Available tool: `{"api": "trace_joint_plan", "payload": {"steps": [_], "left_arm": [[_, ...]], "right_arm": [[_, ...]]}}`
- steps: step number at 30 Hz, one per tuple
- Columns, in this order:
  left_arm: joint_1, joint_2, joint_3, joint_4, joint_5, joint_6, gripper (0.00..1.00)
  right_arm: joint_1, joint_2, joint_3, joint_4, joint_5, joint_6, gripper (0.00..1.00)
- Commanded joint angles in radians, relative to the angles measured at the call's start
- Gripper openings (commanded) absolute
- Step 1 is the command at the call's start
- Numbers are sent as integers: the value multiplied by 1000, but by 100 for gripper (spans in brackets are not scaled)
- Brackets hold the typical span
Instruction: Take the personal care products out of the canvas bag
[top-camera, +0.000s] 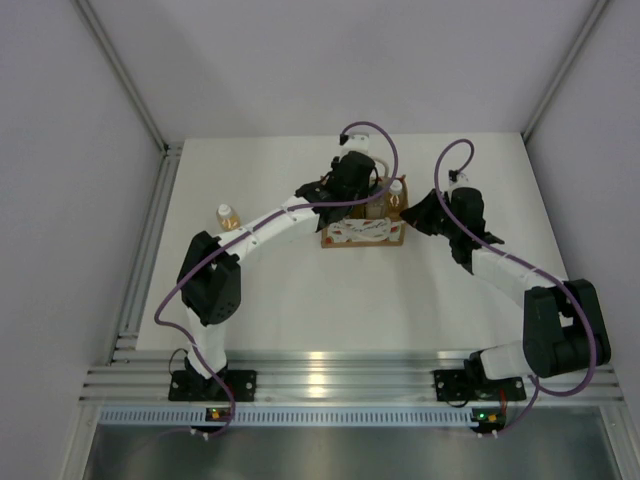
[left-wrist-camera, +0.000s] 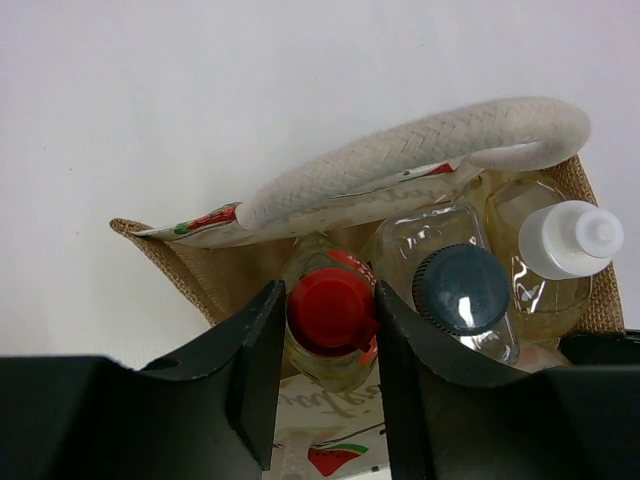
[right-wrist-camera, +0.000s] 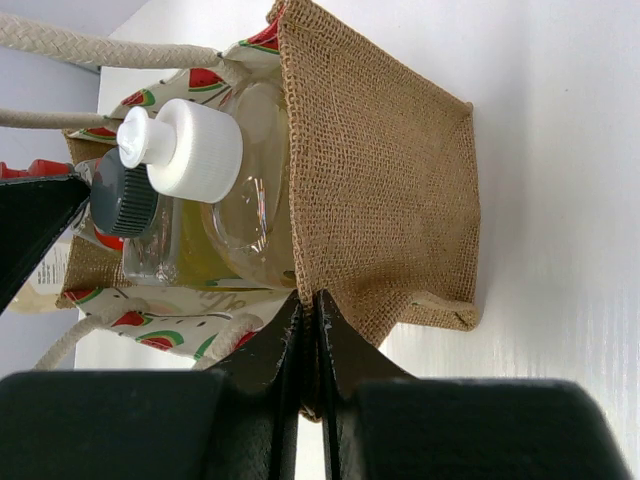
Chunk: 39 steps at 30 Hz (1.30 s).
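Observation:
The canvas bag (top-camera: 362, 232) stands mid-table, brown burlap (right-wrist-camera: 380, 200) with a white printed panel. Inside it stand a yellow bottle with a red cap (left-wrist-camera: 330, 308), a clear bottle with a dark grey-blue cap (left-wrist-camera: 462, 288) and an amber bottle with a white cap (left-wrist-camera: 570, 240). My left gripper (left-wrist-camera: 326, 300) reaches down into the bag, its jaws pressed on both sides of the red cap. At the bag's right side my right gripper (right-wrist-camera: 310, 297) is shut on the edge of the burlap side wall. Another amber bottle (top-camera: 228, 216) stands on the table left of the bag.
A pale rope handle (left-wrist-camera: 420, 160) arches over the bottles just beyond the left gripper. The white table (top-camera: 300, 290) is walled by grey panels on the left, back and right. An aluminium rail (top-camera: 340, 375) runs along the near edge by the arm bases.

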Motion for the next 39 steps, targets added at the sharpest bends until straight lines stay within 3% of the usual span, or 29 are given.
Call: {"api": "trace_joint_plan", "payload": {"steps": [1,27,39], "left_arm": [[-4,-27,37,25,-2,-9,0],[-5,-228,267,-46,39,53,0],[10,-350,333,-87,-157,96,0]], "right_arm": [[-9,-6,-18,-48,-16,-19,6],[-9,-9,-9,-68,16,-4,6],[-9,-4,0,-81,21,-7,6]]}}
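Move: The left hand already grips the red-capped bottle by its cap, down in the bag. The white-capped bottle taken out earlier stands about 29 cm to its left, 5 cm nearer the base, its middle some 8 cm lower. The blue-capped bottle is about 5 cm to the left hand's right, the pump bottle 9 cm, both level fore-and-aft. From the right hand, the red-capped bottle lies about 11 cm left and 4 cm ahead. Upwards, slowly for the first couple of centimetres and then quickly, the left hand draws the red-capped bottle out of the bag, rising about 20 cm in all. Late in the lift it swings some 5 cm left and eases 4 cm back, fingertips tipping up about 15 degrees, its grip on the cap kept. The right hand stays put, still pinching the bag's right side. ##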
